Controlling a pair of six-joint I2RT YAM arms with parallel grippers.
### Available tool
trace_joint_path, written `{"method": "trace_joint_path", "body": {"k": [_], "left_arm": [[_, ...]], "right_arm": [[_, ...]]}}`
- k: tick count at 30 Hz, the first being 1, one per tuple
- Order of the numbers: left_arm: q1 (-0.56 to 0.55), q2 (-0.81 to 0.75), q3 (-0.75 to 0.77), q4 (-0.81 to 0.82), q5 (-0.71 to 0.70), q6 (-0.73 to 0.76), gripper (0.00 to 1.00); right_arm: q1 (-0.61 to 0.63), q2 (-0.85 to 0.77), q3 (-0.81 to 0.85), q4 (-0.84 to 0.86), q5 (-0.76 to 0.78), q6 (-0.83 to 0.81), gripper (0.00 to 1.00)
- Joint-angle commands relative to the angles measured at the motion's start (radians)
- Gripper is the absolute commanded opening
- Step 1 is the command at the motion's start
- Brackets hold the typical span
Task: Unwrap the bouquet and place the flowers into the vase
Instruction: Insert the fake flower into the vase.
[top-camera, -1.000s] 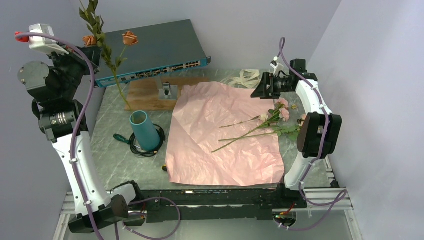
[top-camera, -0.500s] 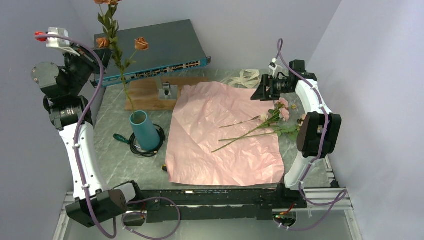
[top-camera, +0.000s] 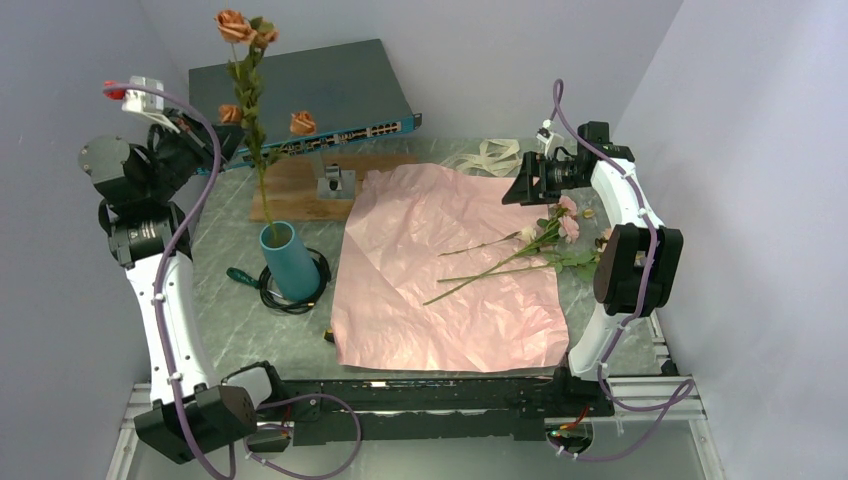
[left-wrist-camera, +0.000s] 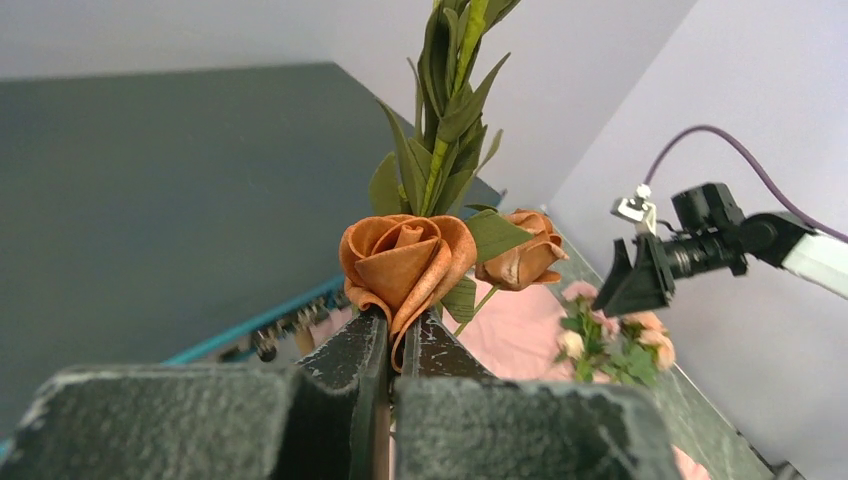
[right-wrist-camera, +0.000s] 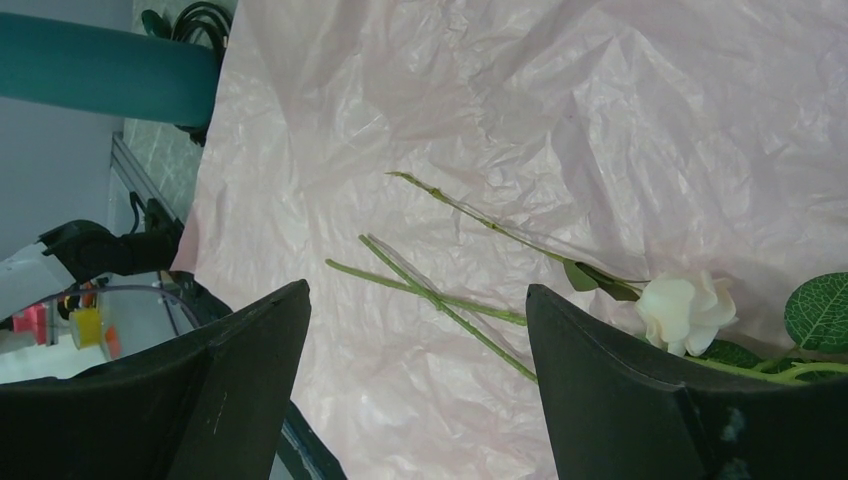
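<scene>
My left gripper (top-camera: 216, 141) is shut on a branch of rust-brown roses (top-camera: 236, 24), pinching it just under one bloom (left-wrist-camera: 405, 255), jaws nearly touching (left-wrist-camera: 400, 338). The branch stands almost upright and its stem's lower end meets the mouth of the teal vase (top-camera: 291, 262). The bouquet lies undone: its pink paper (top-camera: 450, 275) is spread flat, with pink and cream flowers (top-camera: 548, 238) loose on its right side. My right gripper (top-camera: 524, 182) hovers open above those flowers; between its jaws (right-wrist-camera: 415, 290) show green stems (right-wrist-camera: 440, 300), with a cream rose (right-wrist-camera: 686, 310) to the right.
A black cable coil (top-camera: 312, 292) lies round the vase's foot. Behind it are a wooden board (top-camera: 295, 190) with a small metal block (top-camera: 333, 181) and a grey network switch (top-camera: 310, 95). The cream ribbon (top-camera: 490, 155) lies at the back near the right arm.
My left arm has swung right and tipped the rose branch from a left lean to nearly upright, bringing the stem's end to the vase mouth. The right arm has not moved.
</scene>
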Motion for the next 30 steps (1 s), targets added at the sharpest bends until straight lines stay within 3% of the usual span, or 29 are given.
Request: {"method": "trace_joint_path", "body": {"k": [1, 6, 11, 16, 18, 21, 24, 26, 30], "left_arm": [[0.004, -0.066, -0.069, -0.105, 0.084, 0.071, 0.0], [0.004, -0.101, -0.139, -0.172, 0.091, 0.135, 0.16], [0.002, -0.111, -0.209, -0.214, 0.077, 0.184, 0.18], [0.003, -0.09, -0.178, -0.371, 0.04, 0.287, 0.25], [0.002, -0.085, -0.16, -0.449, 0.038, 0.336, 0.34], [0.002, -0.091, -0.137, -0.53, 0.032, 0.378, 0.58], [0.002, -0.105, -0.114, -0.601, 0.051, 0.422, 0.92], [0.002, -0.111, -0.09, -0.658, 0.067, 0.455, 0.99], [0.002, -0.113, -0.02, -0.781, 0.123, 0.544, 0.99]], "right_arm": [[0.0, -0.024, 0.04, -0.015, -0.022, -0.034, 0.82], [0.0, -0.018, 0.04, -0.024, -0.031, -0.041, 0.82], [0.0, -0.021, 0.025, -0.01, -0.037, -0.033, 0.82], [-0.001, -0.02, 0.02, -0.018, -0.037, -0.038, 0.82], [0.0, -0.023, 0.01, -0.014, -0.037, -0.036, 0.82], [0.0, -0.038, -0.01, -0.002, -0.036, -0.035, 0.82], [0.0, -0.048, -0.021, -0.001, -0.033, -0.035, 0.83], [0.0, -0.053, -0.025, -0.004, -0.029, -0.037, 0.83], [0.0, -0.066, -0.032, -0.013, -0.019, -0.048, 0.83]]}}
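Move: Almost straight under the left hand, which holds the roses by the stem, stands the vase: its middle is roughly 37 cm down, 2 cm back and 1 cm left. The cable coil rings its foot, about 47 cm below the hand and 1 cm left. The green screwdriver lies some 10 cm left and 1 cm ahead, the pink paper's middle about 28 cm right and 2 cm ahead. From the idle right hand the vase is some 40 cm left, 9 cm back, 8 cm lower. Sinking some 13 cm towards the vase, the left hand lowers the rose stem, its lower end already at the mouth, farther down into it. The hand eases back about 5 cm on the way and tips its fingers down some 25 degrees; as the descent slows they open wide from their grip and let go of the stem. ##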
